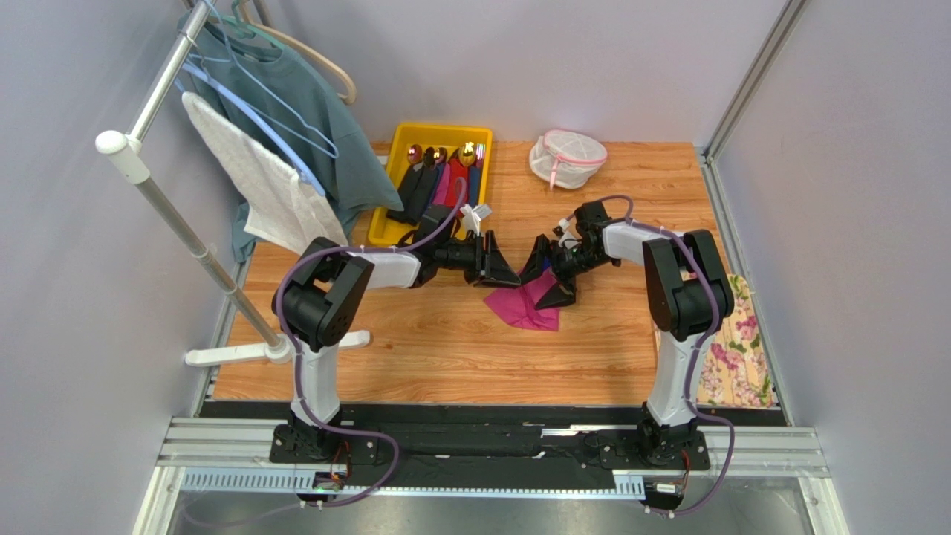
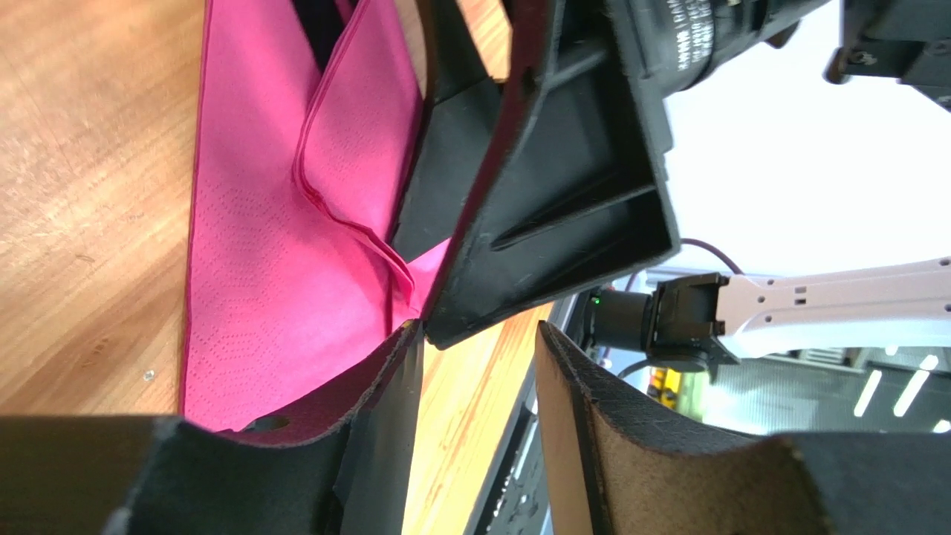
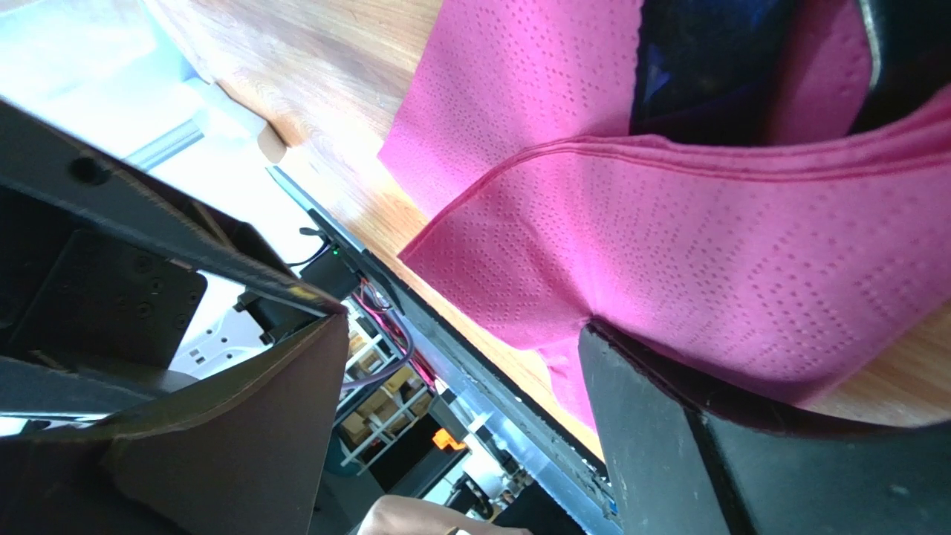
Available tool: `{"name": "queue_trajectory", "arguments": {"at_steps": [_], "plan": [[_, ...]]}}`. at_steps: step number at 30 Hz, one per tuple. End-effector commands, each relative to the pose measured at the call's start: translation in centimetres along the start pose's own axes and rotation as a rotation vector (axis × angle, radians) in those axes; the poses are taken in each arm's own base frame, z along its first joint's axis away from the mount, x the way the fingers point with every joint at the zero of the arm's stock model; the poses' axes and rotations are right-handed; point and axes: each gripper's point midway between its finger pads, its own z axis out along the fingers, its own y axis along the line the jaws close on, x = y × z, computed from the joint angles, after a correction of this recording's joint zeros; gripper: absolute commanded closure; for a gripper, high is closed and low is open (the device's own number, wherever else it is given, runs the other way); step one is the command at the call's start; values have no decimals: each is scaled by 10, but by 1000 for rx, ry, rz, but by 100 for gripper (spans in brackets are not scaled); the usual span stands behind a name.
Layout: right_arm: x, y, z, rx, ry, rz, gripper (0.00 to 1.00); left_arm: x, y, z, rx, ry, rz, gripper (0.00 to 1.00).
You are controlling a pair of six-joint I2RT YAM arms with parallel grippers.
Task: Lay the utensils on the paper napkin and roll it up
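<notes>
The magenta paper napkin lies mid-table, partly folded over on itself. Dark blue-black utensils lie on it under the raised fold, mostly hidden; a dark end of them shows from above. My left gripper is closing at the napkin's left edge, nothing between its fingers, only wood showing in the gap. My right gripper is open wide at the napkin's right side. One of its fingers rests against the fold, and its black finger stands close in front of my left jaws.
A yellow tray of coloured-sleeve cutlery stands at the back, left of centre. A white mesh pouch sits at the back right. A clothes rack with a shirt and cloths stands on the left. A floral cloth lies on the table's front right corner.
</notes>
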Motion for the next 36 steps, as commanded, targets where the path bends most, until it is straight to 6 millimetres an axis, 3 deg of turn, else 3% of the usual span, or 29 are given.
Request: {"name": "queue_trajectory", "arguments": {"at_steps": [1,4,5,8,15,18,23,31,36], "plan": [[-14,-22,10,95,-49,-6,16,-24,-40,-6,74,-58,138,56],[-13,-21,12,89,-40,11,25,-22,-36,-1,74,-54,134,72],[-13,-21,13,86,-40,14,36,-22,-34,0,73,-57,117,76],[-13,-22,14,89,-34,18,43,-26,-31,4,78,-80,80,81],[-13,-26,16,102,-29,23,44,-40,-15,15,11,-114,34,84],[-12,-27,16,105,-27,20,44,-37,-5,26,-46,-67,49,86],[-13,-28,16,111,-28,16,47,-17,20,39,-113,24,-21,89],[-13,-28,16,109,-26,10,49,7,35,45,-165,108,-14,94],[-15,-14,9,76,-32,-18,52,17,53,46,-220,152,-20,96]]}}
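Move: The left hand hovers with the pink napkin's folded-over flap about 5 cm to its right, about 1 cm ahead and some 8 cm below. The knife's middle lies about 4 cm farther out than the flap and 1 cm farther right; the napkin's unfolded left corner is roughly 5 cm left of the hand and 1 cm ahead. For the right hand, the flap's middle is 1 cm to its right, straight below by about 2 cm, with the knife 4 cm ahead and 3 cm right. The left hand shuts its half-open fingers almost fully while arching over towards the flap beside the right gripper, about 3 cm to the right and a similar way forward, rising slightly first, then sinking some 4 cm and easing back about 1 cm, its fingers still above the cloth. The right hand keeps a fingertip on the flap, settles about 1.5 cm lower onto it and draws its wide-open fingers in to about half open, hardly shifting sideways. ##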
